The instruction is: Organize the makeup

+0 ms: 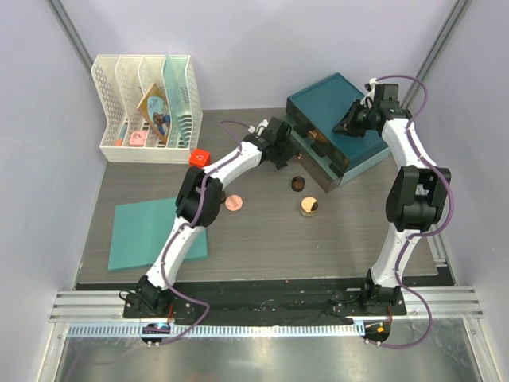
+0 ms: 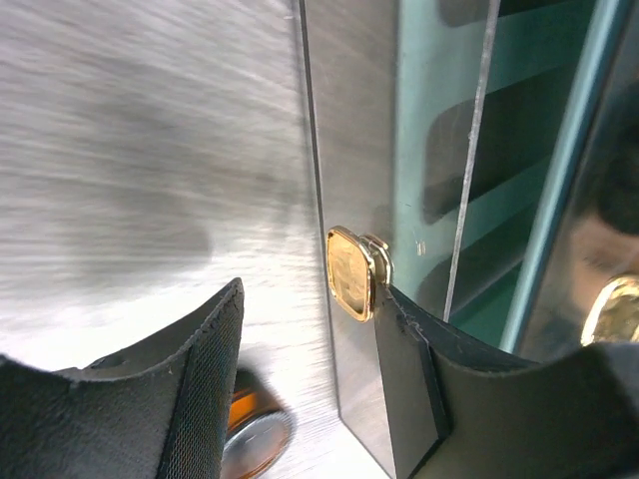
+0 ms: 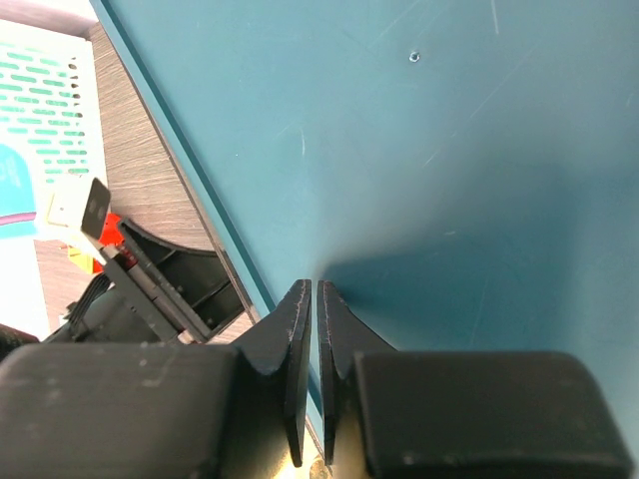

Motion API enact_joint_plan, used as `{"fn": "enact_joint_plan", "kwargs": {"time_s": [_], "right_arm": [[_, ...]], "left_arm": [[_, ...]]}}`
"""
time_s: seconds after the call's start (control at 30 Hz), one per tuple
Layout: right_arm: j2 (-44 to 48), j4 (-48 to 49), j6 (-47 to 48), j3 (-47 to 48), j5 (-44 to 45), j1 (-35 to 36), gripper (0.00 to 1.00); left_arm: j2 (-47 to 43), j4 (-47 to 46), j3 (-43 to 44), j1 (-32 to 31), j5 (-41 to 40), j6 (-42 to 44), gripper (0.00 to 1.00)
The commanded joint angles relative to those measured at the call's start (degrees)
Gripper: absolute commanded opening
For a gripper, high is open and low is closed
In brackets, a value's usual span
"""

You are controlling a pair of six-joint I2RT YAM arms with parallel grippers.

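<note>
On the table lie a pink round compact [image 1: 234,202], a dark brown jar [image 1: 298,184] and a gold-lidded jar [image 1: 309,207]. My left gripper [image 1: 280,149] is at the front of the teal drawer case [image 1: 330,103]. In the left wrist view the left gripper [image 2: 312,294] is open. A square gold knob [image 2: 349,271] of the drawer front sits between its tips, against the right finger [image 2: 409,389]. A small amber jar [image 2: 258,439] shows under the left finger. My right gripper [image 3: 312,287] is shut and empty over the case top [image 3: 449,150].
A white rack [image 1: 147,107] with a picture card stands at the back left. A red block [image 1: 199,157] lies in front of it. A flat teal mat [image 1: 155,231] lies at the front left. A clear panel [image 2: 469,160] shows on the case.
</note>
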State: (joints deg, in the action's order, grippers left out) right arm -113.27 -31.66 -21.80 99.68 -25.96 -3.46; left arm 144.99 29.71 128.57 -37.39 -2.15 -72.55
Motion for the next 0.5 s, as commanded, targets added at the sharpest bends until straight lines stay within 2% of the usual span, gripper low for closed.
{"fn": "enact_joint_plan", "kwargs": {"time_s": [0.0, 0.2, 0.47], "right_arm": [[-7.66, -16.68, 2.82, -4.84, 5.56, 0.65, 0.13], [-7.75, -16.59, 2.73, -4.76, 5.56, 0.74, 0.13], [-7.75, -16.5, 2.82, -4.93, 5.74, 0.74, 0.13]], "left_arm": [[-4.79, 8.34, -6.03, 2.49, -3.91, 5.58, 0.54], [-13.23, 5.71, -19.38, 3.46, -5.49, 6.46, 0.55], [-19.56, 4.38, -28.2, 4.52, -5.32, 9.09, 0.57]]}}
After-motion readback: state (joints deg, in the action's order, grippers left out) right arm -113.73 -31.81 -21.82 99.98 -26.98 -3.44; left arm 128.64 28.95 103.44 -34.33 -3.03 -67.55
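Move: The gold knob of the lower clear drawer is already at my left hand, about 2 cm to its right and 1 cm ahead, at fingertip height, with my right finger behind it. The brown jar stands about 7 cm back and 2 cm right, a few cm lower; the gold-lidded pot is 14 cm back and 5 cm right. The pink disc lies some 13 cm back and 17 cm left. From my right hand the knob is roughly 13 cm left, 5 cm back and 10 cm below. With my right finger still hooked behind the gold knob, I keep drawing the lower drawer out of the teal chest, moving my left hand about 8 cm to the left and 5 cm back, nearly level. My wrist rolls under 10 degrees, left side rising, and the fingers stay half open. My closed right hand stays put, seeming to rest on the chest's top. ##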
